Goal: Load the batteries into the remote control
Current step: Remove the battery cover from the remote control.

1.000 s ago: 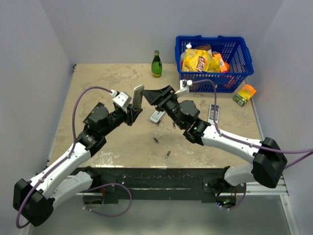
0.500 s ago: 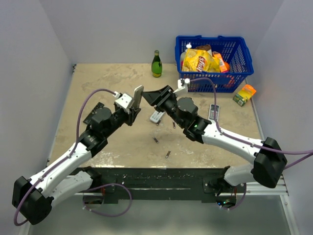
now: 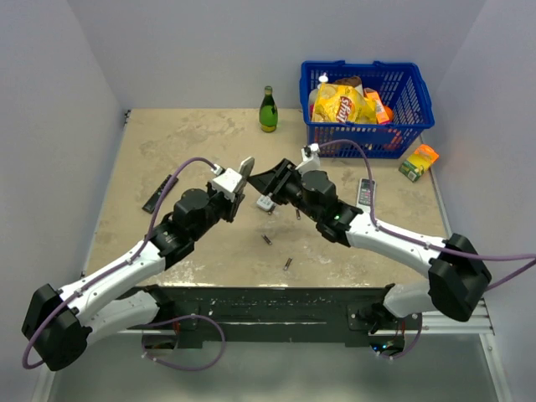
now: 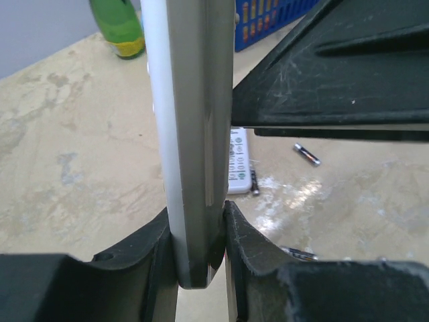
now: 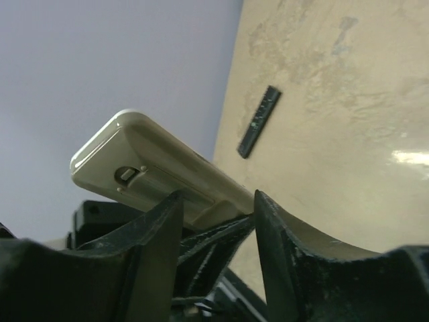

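Observation:
The remote control (image 3: 244,172) stands upright above the table, and my left gripper (image 3: 232,189) is shut on its lower end. The left wrist view shows it edge-on (image 4: 191,127) between the pads, grey back to the right. My right gripper (image 3: 265,179) meets that back from the right; its jaws stand apart, with its fingertips (image 5: 175,201) by the battery cover (image 5: 157,178) and nothing clamped. Four batteries (image 3: 266,239) (image 3: 287,265) (image 3: 297,213) lie loose on the table.
A white remote (image 3: 268,201) lies under the grippers and another remote (image 3: 366,193) lies to the right. A black strip (image 3: 153,201) is at the left. At the back stand a green bottle (image 3: 268,110) and a blue basket (image 3: 416,107) of snacks, with a small box (image 3: 419,162) beside it.
Both arms have shifted: the left gripper lowered the remote. The right gripper's jaws narrowed and now sit against the remote's back.

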You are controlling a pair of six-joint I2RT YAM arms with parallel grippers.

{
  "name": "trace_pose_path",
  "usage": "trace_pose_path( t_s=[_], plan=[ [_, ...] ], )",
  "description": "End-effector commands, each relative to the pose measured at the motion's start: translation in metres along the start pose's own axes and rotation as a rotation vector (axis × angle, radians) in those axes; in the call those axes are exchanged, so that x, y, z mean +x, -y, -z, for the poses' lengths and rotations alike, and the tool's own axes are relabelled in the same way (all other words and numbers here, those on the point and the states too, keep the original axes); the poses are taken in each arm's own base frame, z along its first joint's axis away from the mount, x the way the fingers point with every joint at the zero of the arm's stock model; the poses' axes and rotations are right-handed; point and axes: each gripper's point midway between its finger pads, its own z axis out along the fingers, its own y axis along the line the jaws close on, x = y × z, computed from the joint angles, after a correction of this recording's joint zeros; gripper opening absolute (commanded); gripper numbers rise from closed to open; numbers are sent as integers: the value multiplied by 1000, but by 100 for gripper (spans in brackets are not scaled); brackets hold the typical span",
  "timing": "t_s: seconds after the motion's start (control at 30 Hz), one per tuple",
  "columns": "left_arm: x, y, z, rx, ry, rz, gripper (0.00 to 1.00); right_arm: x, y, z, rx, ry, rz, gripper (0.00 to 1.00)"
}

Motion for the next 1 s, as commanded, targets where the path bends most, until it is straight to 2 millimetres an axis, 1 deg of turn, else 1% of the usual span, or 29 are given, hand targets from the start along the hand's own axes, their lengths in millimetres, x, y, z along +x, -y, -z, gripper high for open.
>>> trace_pose_path(
  t_s=[0.0, 0.03, 0.07, 0.1, 0.13, 0.17, 0.2, 0.23, 0.27, 0.3, 0.33, 0.37, 0.4, 0.43, 0.47, 0.53, 0.57, 0.63, 0.7, 0.73, 0.87, 0.93, 0.97],
  plan=[
    [-29, 26, 6, 111, 45, 117, 0, -27, -13, 30, -39, 63, 367, 56],
    [-29, 28, 6, 120, 41, 128, 0, -34, -20, 41, -57, 80, 461, 63],
    [-34, 31, 8, 142, 44, 133, 0, -35, -22, 47, -77, 73, 558, 67],
    [-30, 34, 9, 153, 18, 138, 0, -37, -21, 53, -92, 72, 720, 70],
    [-31, 35, 10, 159, 10, 140, 0, -40, -26, 62, -112, 73, 800, 75],
    [-35, 39, 12, 189, 13, 142, 0, -35, -26, 68, -153, 44, 888, 78],
    [-37, 41, 14, 202, 15, 146, 0, -38, -24, 71, -164, 49, 1038, 79],
    [-32, 42, 16, 208, -11, 147, 0, -36, -25, 75, -186, 41, 1097, 80],
    [-35, 44, 18, 225, -10, 151, 0, -34, -24, 81, -220, 37, 1201, 80],
    [-32, 44, 19, 234, -30, 154, 0, -33, -25, 84, -245, 39, 1246, 83],
    [-33, 41, 19, 232, -33, 161, 0, -34, -30, 86, -273, 68, 1282, 85],
    [-34, 42, 20, 249, -36, 170, 0, -33, -24, 89, -289, 78, 1352, 87],
    [-31, 41, 20, 257, -50, 186, 0, -25, -28, 91, -352, 70, 1405, 89],
    [-29, 36, 20, 256, -58, 198, 0, -20, -29, 92, -388, 60, 1465, 94],
    [-29, 39, 21, 282, -65, 203, 0, -18, -28, 92, -421, 58, 1573, 98],
    [-23, 36, 22, 282, -88, 200, 0, -12, -30, 93, -480, 62, 1657, 98],
    [-22, 37, 23, 291, -95, 196, 0, -10, -27, 92, -500, 71, 1737, 98],
    [-17, 37, 25, 295, -101, 180, 0, -3, -34, 94, -575, 80, 1786, 98],
    [-13, 36, 27, 297, -110, 171, 0, -2, -40, 94, -604, 111, 1770, 98],
    [-10, 36, 27, 298, -116, 171, 0, 1, -50, 96, -655, 137, 1767, 98],
    [-15, 40, 29, 328, -98, 180, 0, 11, -63, 91, -736, 151, 1745, 98],
    [-17, 38, 29, 328, -87, 191, 0, 16, -62, 86, -754, 140, 1736, 98],
    [-19, 40, 30, 342, -81, 197, 0, 16, -67, 86, -762, 143, 1735, 98]
  ],
)
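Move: The held remote's battery cover, facing the right hand, sits about 3 cm to the right gripper's left, some 1 cm ahead and 1 cm higher. From that gripper the white remote on the table lies roughly 13 cm ahead, 4 cm right and 23 cm down; the nearest loose battery is 3 cm right, 1 cm back, equally low. From the left gripper, pinching the remote's lower end, the cover is about 2 cm ahead, 2 cm right and 5 cm up. Lift the right fingertip off the remote and draw the right gripper back about 8 cm, arcing up and right first, then down and partly back left. Meanwhile roll it roughly 95 degrees, its left side dropping, and open the half-open fingers fully. Keep the left pinch on the remote, easing it back some 4 cm and tipping that hand down. ##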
